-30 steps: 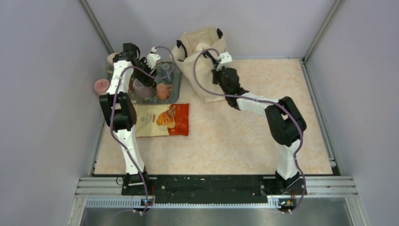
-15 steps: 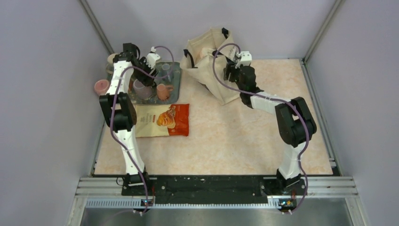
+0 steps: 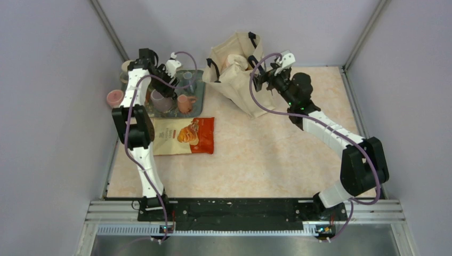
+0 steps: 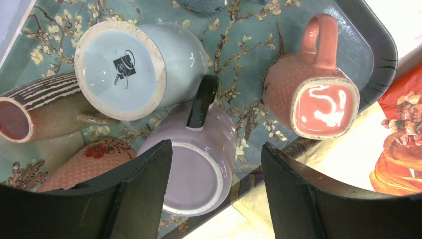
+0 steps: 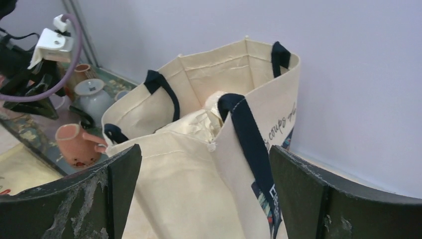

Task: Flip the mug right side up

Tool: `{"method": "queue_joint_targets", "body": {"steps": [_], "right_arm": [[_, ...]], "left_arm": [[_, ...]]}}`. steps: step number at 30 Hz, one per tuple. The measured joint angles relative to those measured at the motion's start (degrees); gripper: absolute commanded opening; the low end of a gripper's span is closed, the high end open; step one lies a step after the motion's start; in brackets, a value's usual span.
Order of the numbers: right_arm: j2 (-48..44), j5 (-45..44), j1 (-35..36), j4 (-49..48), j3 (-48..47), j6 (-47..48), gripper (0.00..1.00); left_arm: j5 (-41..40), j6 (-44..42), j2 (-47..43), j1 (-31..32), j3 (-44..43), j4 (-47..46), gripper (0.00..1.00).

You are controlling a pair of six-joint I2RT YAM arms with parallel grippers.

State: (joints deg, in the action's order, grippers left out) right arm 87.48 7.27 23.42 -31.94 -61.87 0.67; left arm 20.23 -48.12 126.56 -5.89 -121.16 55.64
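A lilac mug (image 4: pixel 199 164) with a black handle (image 4: pixel 201 99) stands upside down on the floral tray (image 4: pixel 368 45), base up. My left gripper (image 4: pixel 215 149) hovers open over it, one finger at each side of the base, the right finger well apart from it. In the top view this gripper (image 3: pixel 162 88) is over the tray (image 3: pixel 198 93) at the back left. My right gripper (image 5: pixel 204 154) is wide open and holds nothing, just in front of the cream tote bag (image 5: pixel 199 189).
Also upside down on the tray are a pale blue mug (image 4: pixel 134 64), a pink mug (image 4: pixel 313 89) and a striped brown mug (image 4: pixel 40 109). A snack packet (image 3: pixel 184 136) lies just in front of the tray. The tote bag (image 3: pixel 234 74) stands at the back centre.
My right gripper has opened and let go of the tote bag, its arm swinging right and back. The bag now stands more upright. The left arm has stayed put.
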Motion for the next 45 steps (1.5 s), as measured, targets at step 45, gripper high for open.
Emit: {"method": "queue_joint_targets", "body": {"steps": [45], "right_arm": [[-21.88,6.99,2.67,15.21,18.78,6.05,0.99]], "left_arm": [[-13.44,-8.28,8.37,4.81,-6.71,7.8,0.45]]}}
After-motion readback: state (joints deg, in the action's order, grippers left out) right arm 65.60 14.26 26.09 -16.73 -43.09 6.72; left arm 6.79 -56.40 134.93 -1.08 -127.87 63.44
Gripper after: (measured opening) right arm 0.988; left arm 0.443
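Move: The lavender mug's dark handle lies about 5 cm below the left hand, level with it fore-and-aft and sideways; the mug's body is some 3 cm back and 3 cm left. The peach mug stands about 3 cm back and 7 cm right, the white mug roughly 6 cm ahead and 2 cm left, all some 7 cm lower than the hand. From the right hand the handle is about 39 cm left, level fore-and-aft, 23 cm below. Left hand rises, then sinks about 7 cm astride the dark handle, fingers narrowing; right draws back 11 cm. ##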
